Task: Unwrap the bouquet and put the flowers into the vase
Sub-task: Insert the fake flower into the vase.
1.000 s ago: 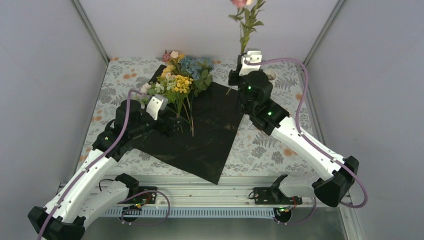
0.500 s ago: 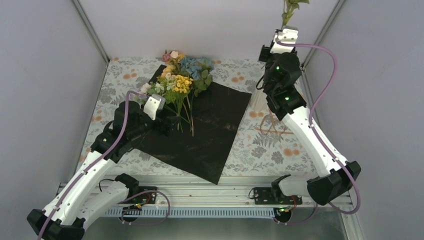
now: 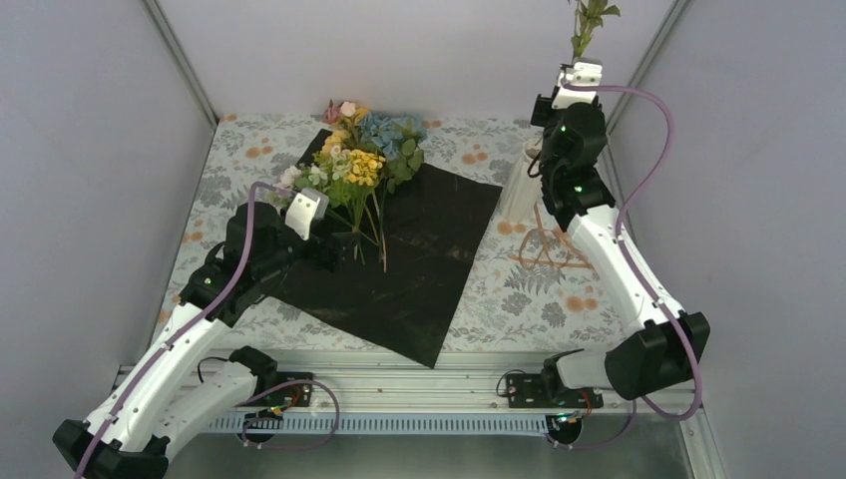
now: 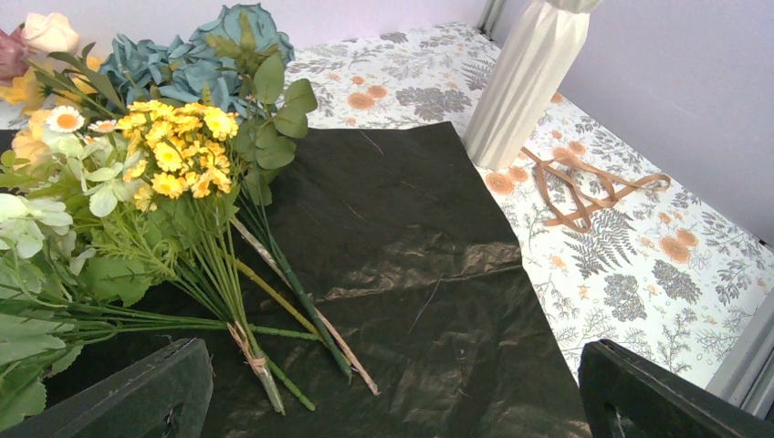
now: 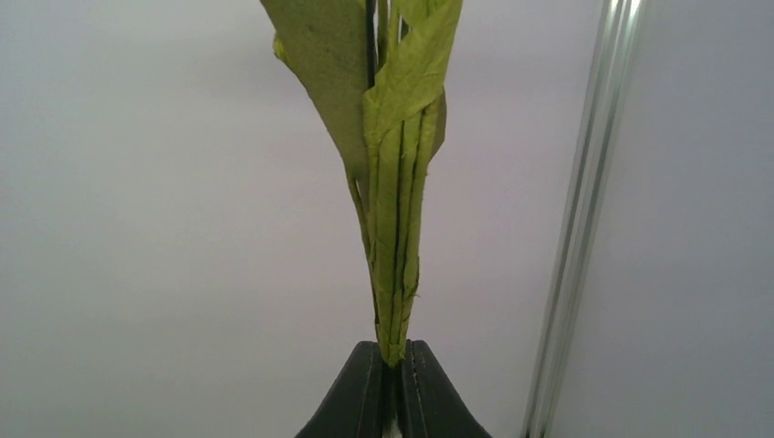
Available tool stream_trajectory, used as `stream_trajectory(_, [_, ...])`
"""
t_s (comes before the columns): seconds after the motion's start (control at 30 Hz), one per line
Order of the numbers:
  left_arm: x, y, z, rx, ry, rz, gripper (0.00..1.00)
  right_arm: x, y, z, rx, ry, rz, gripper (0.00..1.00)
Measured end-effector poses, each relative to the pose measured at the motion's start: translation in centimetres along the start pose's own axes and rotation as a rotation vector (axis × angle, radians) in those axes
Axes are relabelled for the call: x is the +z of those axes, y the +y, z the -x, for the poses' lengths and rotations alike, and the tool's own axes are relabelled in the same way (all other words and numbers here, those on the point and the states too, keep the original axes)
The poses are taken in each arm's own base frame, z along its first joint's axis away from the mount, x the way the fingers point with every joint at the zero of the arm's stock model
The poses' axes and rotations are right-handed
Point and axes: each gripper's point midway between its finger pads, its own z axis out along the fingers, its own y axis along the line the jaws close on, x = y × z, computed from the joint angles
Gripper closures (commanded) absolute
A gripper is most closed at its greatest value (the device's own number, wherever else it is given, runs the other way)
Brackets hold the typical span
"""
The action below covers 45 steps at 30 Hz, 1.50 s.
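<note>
The bouquet lies unwrapped: its black sheet [image 3: 414, 264] is spread flat, and the flowers [image 3: 364, 160] rest on its far left corner, stems pointing toward me. My left gripper [image 3: 344, 247] hovers open well above the sheet, the stem ends [image 4: 265, 360] near its left finger [image 4: 137, 397]. My right gripper [image 3: 579, 75] is raised high at the back right, shut on one flower stem [image 3: 589, 20] with green leaves [image 5: 397, 182]; its bloom is out of view. The white ribbed vase [image 3: 519, 185] stands below and left of that gripper, and shows in the left wrist view as the vase [image 4: 525, 87].
A tan ribbon [image 3: 549, 249] lies loose on the floral tablecloth [image 3: 519, 294] near the vase's foot. Grey walls and metal corner posts [image 3: 643, 60] close in the table. A metal rail [image 3: 419, 394] runs along the near edge.
My right arm has swung right and back with the single stem, from over the sheet's far right corner to above the vase, which has come into view. The left arm has barely moved.
</note>
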Motion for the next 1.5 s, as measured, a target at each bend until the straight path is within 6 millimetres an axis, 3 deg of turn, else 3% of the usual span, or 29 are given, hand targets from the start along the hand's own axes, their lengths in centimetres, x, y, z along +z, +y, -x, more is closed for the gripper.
stream_trajectory(0.77, [0.0, 0.0, 0.0, 0.000, 0.000, 0.000, 0.00, 1.4, 1.1, -13.8, -0.038, 0.320, 0.002, 0.89])
stream_trajectory(1.27, [0.0, 0.1, 0.0, 0.000, 0.001, 0.005, 0.00, 0.5, 0.5, -17.2, -0.029, 0.454, -0.037, 0.71])
stream_trajectory(1.5, [0.2, 0.6, -0.1, -0.002, 0.003, 0.033, 0.00, 0.3, 0.5, -16.0, 0.008, 0.507, -0.038, 0.55])
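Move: The right hand holds the flower stems high over the vase, whose middle lies some 35 cm below and about 5 cm ahead, with no real offset left or right. On the table, the tan ribbon lies about 5 cm back and 5 cm right of the hand, and the middle of the black wrapping about 7 cm back and 26 cm left. From the left hand the vase's middle is roughly 23 cm ahead, 37 cm right and 15 cm below. The right arm lowers the flowers almost straight down, some 17 cm, towards the vase's mouth, easing about 4 cm forward on the way while its fingers tip down by nearly 30 degrees, so that the stems go into the neck. In the second half of the descent the fingers begin to open and let go of the stems, spreading to about 40% by the end, as the hand slows, draws back about a centimetre and starts to rise slightly just above the rim. ##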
